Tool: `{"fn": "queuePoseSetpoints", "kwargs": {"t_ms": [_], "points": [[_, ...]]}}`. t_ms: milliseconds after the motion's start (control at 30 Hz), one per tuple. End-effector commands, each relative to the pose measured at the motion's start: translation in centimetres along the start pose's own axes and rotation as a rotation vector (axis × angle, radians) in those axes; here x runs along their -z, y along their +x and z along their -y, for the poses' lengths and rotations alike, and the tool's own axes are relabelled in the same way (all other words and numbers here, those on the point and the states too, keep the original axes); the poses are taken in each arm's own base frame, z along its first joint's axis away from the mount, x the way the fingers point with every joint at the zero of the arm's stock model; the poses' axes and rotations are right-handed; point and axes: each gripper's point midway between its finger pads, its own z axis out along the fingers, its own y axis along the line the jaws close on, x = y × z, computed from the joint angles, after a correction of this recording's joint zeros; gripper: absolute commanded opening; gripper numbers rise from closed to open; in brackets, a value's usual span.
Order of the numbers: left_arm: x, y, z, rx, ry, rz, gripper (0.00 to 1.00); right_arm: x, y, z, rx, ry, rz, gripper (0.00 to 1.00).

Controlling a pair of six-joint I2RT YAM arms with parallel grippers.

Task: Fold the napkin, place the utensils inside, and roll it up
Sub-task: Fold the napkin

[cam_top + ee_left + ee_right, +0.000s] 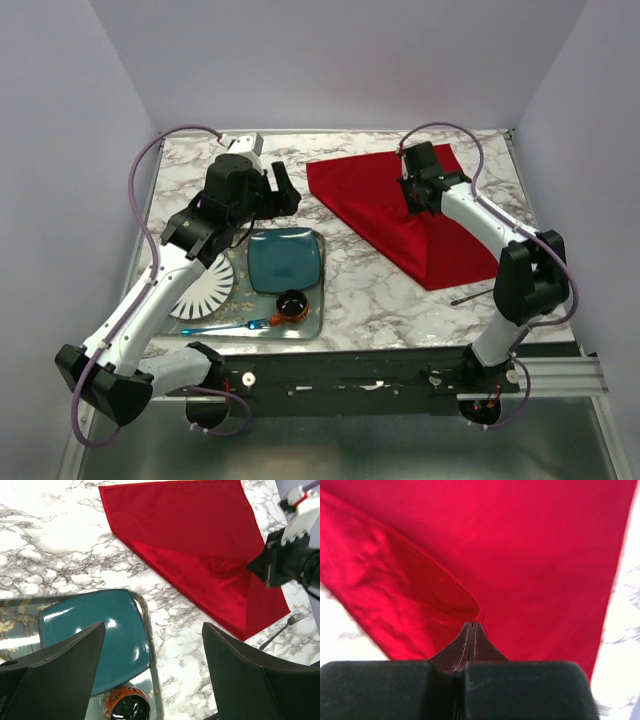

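The red napkin lies on the marble table at the back right, partly folded over itself. My right gripper is shut on a fold of the napkin and holds it raised, so a ridge of cloth runs down to the near corner. In the right wrist view the right gripper has its tips pressed together at the cloth's edge. The fork lies on the table past the napkin's near corner, and the fork lies clear of the cloth. My left gripper hovers open and empty. In its wrist view the left gripper is over the tray's right rim.
A glass tray at the front left holds a teal square plate, a white patterned plate, an orange bowl and a blue plastic utensil. The teal plate and the bowl sit under the left fingers.
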Motion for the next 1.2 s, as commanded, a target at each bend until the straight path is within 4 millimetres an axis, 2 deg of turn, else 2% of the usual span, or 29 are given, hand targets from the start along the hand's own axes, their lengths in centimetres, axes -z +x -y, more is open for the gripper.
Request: {"fn": "queuePoseSetpoints", "kwargs": {"t_ms": [0, 100, 133, 167, 200, 233, 267, 300, 400, 433, 467, 533, 600, 933, 1067, 1167], "points": [[-1.3, -0.9, -0.2, -0.063, -0.018, -0.019, 0.88, -2.9, -5.0, 4.8, -0.008, 0.049, 0.087, 0.01], [-2.7, -1.0, -0.7, -0.069, -0.043, -0.04, 0.88, -3.9, -7.8, 7.2, -0.023, 0.055, 0.14, 0.01], [-3.0, -1.1, -0.9, -0.066, -0.051, -0.041, 0.88, -5.3, -7.8, 7.5, -0.024, 0.052, 0.123, 0.01], [-3.6, -1.2, -1.2, -0.061, -0.061, -0.046, 0.88, -5.8, -8.1, 8.4, -0.016, 0.066, 0.122, 0.01], [-3.9, -1.3, -1.2, -0.057, -0.064, -0.049, 0.87, -5.7, -9.6, 9.3, -0.015, 0.079, 0.152, 0.01], [-4.1, -1.4, -1.4, -0.051, -0.066, -0.052, 0.87, -7.0, -9.4, 9.5, -0.007, 0.08, 0.134, 0.01], [-4.6, -1.4, -1.4, -0.048, -0.07, -0.059, 0.87, -7.4, -9.7, 10.4, -0.014, 0.076, 0.138, 0.01], [-4.9, -1.5, -1.6, -0.039, -0.071, -0.061, 0.87, -7.3, -11.1, 11.0, -0.023, 0.076, 0.171, 0.01], [-5.7, -1.4, -1.8, -0.033, -0.074, -0.073, 0.87, -9.0, -11.8, 12.0, -0.028, 0.069, 0.18, 0.01], [-5.9, -1.4, -2.0, -0.033, -0.078, -0.076, 0.87, -8.7, -13.2, 12.5, -0.03, 0.071, 0.215, 0.01], [-6.2, -1.4, -2.1, -0.034, -0.082, -0.081, 0.87, -10.1, -12.8, 12.6, -0.024, 0.07, 0.197, 0.01], [-6.5, -1.4, -2.5, -0.033, -0.091, -0.084, 0.87, -10.4, -14.0, 13.1, -0.023, 0.081, 0.217, 0.01], [-6.7, -1.4, -2.6, -0.032, -0.095, -0.09, 0.87, -11.4, -13.8, 13.4, -0.023, 0.087, 0.205, 0.01], [-7.5, -1.3, -3.2, -0.016, -0.101, -0.103, 0.87, -12.6, -15.2, 15.9, -0.062, 0.127, 0.239, 0.01], [-7.6, -1.4, -3.2, -0.011, -0.099, -0.103, 0.86, -13.7, -15.4, 16.3, -0.064, 0.123, 0.243, 0.01], [-7.8, -1.4, -3.2, -0.011, -0.098, -0.105, 0.86, -13.8, -16.0, 16.5, -0.07, 0.128, 0.257, 0.01]]}}
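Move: The near-left corner of the napkin is already pinched in the right gripper. The napkin's far-right corner, where this one is headed, lies about 27 cm ahead, 13 cm right and 5 cm below; the far-left corner is some 20 cm ahead and 26 cm left, the near-right corner roughly 17 cm back and 19 cm right, the fork 22 cm back and 16 cm right. From the left gripper, the far-right corner is about 36 cm ahead, 42 cm right, 23 cm below. Keep the right fingers shut on the napkin corner and sweep it forward about 23 cm and 10 cm right, low over the cloth towards the far-right corner, slowing as it nears, fingertips tilting up some 15 degrees. Meanwhile ease the open, empty left gripper forward and down. ##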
